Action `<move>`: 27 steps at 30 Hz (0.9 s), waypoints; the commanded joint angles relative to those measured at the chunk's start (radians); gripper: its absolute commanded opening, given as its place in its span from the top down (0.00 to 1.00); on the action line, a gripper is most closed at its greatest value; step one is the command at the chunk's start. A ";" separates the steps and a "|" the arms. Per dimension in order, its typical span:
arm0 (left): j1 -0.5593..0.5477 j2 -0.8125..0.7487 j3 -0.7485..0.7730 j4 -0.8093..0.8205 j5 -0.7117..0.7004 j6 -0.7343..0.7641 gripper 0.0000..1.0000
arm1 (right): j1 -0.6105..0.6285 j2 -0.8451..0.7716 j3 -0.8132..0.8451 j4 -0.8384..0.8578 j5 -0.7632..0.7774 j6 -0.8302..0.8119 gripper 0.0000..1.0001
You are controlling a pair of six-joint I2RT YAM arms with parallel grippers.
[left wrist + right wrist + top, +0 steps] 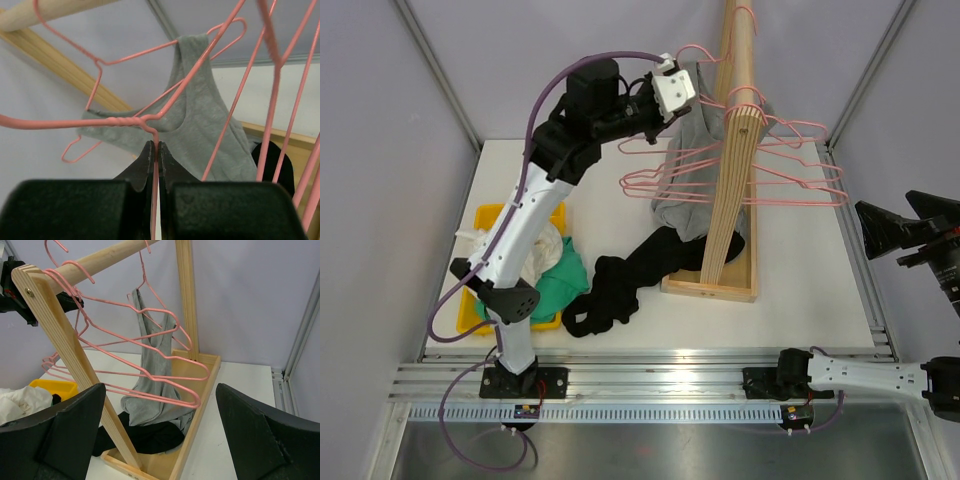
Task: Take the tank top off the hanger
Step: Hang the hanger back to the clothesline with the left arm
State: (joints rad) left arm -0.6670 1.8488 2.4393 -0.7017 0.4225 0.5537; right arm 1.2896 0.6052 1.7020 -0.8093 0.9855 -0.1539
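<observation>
The grey tank top (688, 165) hangs from a pink wire hanger (120, 121) at the wooden rack (732, 170), its lower end slumped into the rack's base tray. In the left wrist view one strap (192, 45) loops over the hanger's end, and the body (210, 135) drapes behind the wire. My left gripper (156, 150) is raised to the rail and shut on another hanger's wire just below its twisted neck. My right gripper (160, 432) stands open and empty, well off to the right of the rack (75, 365), facing the tank top (150, 390).
Several bare pink hangers (790, 170) hang on the rail. A black garment (620, 285) lies across the table and into the rack's tray (715, 288). A yellow bin (485, 218) with white and green clothes sits at the left.
</observation>
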 commanded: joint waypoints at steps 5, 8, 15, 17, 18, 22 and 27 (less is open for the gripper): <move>-0.121 0.058 0.069 0.221 -0.068 0.017 1.00 | 0.004 -0.054 -0.041 0.019 0.013 -0.015 0.01; -0.161 0.076 0.076 0.238 -0.099 0.040 1.00 | 0.005 -0.074 -0.054 0.022 0.005 -0.013 0.01; -0.200 0.101 0.072 0.219 -0.149 0.066 1.00 | 0.005 -0.125 -0.070 0.036 -0.014 -0.012 0.01; -0.204 0.107 0.064 0.197 -0.162 0.071 1.00 | 0.005 -0.133 -0.073 0.036 -0.016 -0.010 0.01; -0.206 0.105 0.047 0.191 -0.166 0.071 1.00 | 0.005 -0.139 -0.076 0.036 -0.016 -0.009 0.01; -0.221 0.099 0.007 0.157 -0.209 0.087 1.00 | 0.004 -0.140 -0.082 0.039 -0.022 -0.009 0.01; -0.243 0.087 -0.005 0.088 -0.261 0.104 1.00 | 0.005 -0.143 -0.094 0.045 -0.028 -0.009 0.01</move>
State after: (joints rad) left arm -0.8951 1.9476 2.4599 -0.5468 0.2363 0.6205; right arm 1.2896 0.4606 1.6188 -0.7956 0.9749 -0.1535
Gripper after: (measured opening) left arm 0.011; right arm 0.993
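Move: My left hand already holds the emptied hanger by its neck, hook pointing up and forward. The clothesline bar where that hook belongs is about 8 cm to the right, 1 cm ahead and 4 cm above. The hooks of the empty hangers sit on the bar some 4 cm back of that spot; the post top stands about 7 cm back of it. The grey tank top hangs roughly 12 cm ahead, 5 cm right and 20 cm lower. From my right hand, the hanging spot is about 21 cm ahead, 18 cm left and 5 cm up. I carry the hanger with my left hand about 9 cm to the right and 3 cm back, nearly level, bringing its hook across the clothesline bar just ahead of the other empty hangers. The fingers keep their pinch on the neck, tilting up slightly; nearly all the travel comes early, then I almost hold still. My open right hand eases some 3 cm farther right and sinks slightly, out of the way. ##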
